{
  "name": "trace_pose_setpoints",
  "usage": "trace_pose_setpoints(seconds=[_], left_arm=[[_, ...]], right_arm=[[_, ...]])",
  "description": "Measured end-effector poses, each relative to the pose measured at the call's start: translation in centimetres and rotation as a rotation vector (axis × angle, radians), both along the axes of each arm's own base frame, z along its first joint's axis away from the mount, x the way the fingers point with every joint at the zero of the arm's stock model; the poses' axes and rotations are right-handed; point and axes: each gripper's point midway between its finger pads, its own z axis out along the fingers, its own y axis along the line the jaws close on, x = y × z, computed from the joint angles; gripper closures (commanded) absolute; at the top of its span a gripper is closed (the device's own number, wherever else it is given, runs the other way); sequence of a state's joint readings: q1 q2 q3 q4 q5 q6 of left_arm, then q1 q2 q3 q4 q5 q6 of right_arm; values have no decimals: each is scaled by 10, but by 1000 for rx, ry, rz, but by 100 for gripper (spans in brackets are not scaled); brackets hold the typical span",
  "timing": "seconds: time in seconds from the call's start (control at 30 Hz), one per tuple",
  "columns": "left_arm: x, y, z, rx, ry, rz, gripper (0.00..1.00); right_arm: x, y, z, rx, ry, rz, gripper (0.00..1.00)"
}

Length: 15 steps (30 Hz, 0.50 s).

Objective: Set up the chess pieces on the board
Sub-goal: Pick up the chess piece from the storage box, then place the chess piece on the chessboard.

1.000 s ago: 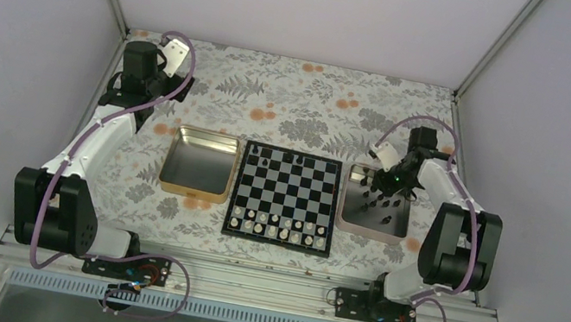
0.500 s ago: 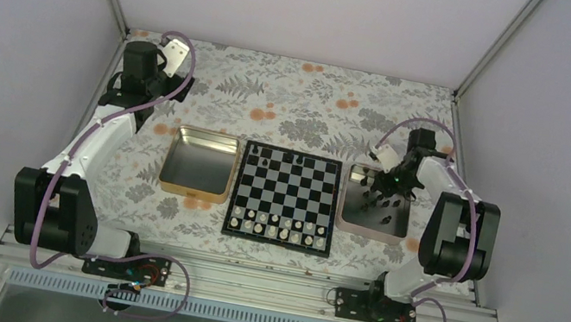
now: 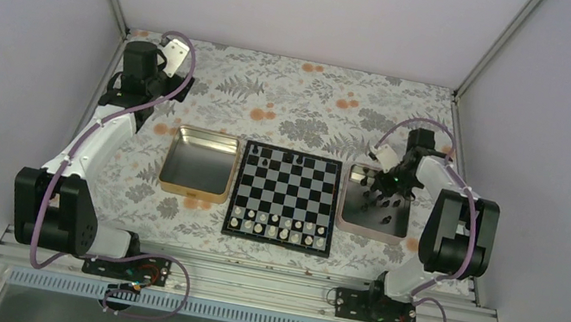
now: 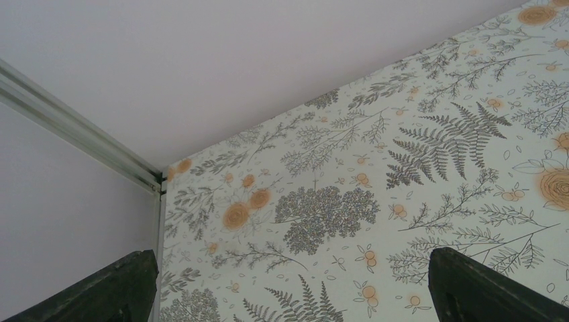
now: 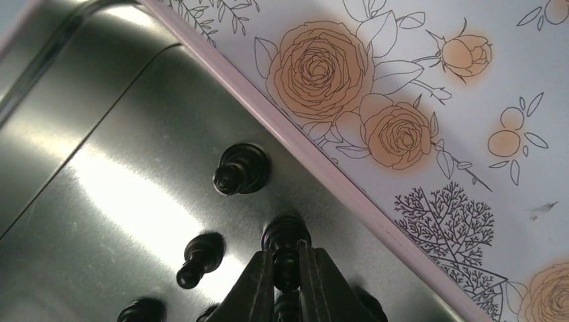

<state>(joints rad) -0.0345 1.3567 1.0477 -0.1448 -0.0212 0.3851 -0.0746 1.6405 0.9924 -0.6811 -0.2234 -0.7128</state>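
The board [image 3: 277,242] lies in the middle of the table. A few black chess pieces [image 3: 286,158] stand on its far row, and small white pieces [image 3: 278,227] fill its near rows. Several more black chess pieces [image 3: 385,217] lie in the silver tray [image 3: 371,233] to the right of the board. My right gripper [image 3: 386,195] is down in this tray. In the right wrist view it [image 5: 286,253] is shut on one upright black piece [image 5: 286,235], and other pieces [image 5: 241,169] stand nearby. My left gripper [image 3: 139,62] is at the far left corner; it [image 4: 288,295] is open and empty.
An empty gold tray [image 3: 198,164] lies to the left of the board. The silver tray's far rim [image 5: 322,168] runs close behind the held piece. Enclosure walls and a corner post [image 4: 80,141] stand near the left gripper. The tablecloth is floral.
My right arm has shifted slightly over the silver tray, its elbow drawing in a little. The left arm has not moved.
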Motion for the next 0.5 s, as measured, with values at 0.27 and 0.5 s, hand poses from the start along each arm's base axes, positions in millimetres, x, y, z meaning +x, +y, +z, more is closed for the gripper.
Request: trace_pose_setpoints(seconds=[0.27,0.5], left_arm=[[0,0,0,0,0,1,0],[0,0,0,0,0,1,0]], right_arm=[[20,7,60,-4,-87,23,94],[70,87,162,19,-314,221,94]])
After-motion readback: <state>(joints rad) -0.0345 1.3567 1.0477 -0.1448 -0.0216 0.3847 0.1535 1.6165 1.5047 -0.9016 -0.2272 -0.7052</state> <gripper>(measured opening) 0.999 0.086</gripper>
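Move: The right gripper already has a black chess piece pinched low in the storage box. The middle of the chess board's far row lies about 27 cm to its left, 4 cm farther out and 2 cm lower. One black piece stands some 4 cm left and 2 cm ahead, another 5 cm right and 1 cm back. From the idle left gripper, that far row is roughly 30 cm right, 8 cm back and 23 cm below. Keep the right fingers shut on the black piece and lift it out of the storage box, straight up at first, then fast up and forward with a growing sweep left towards the board's far side: about 16 cm up, 9 cm left, 7 cm forward. Let the fingertips swing outward some 20 degrees while the hand turns a little counter-clockwise. ##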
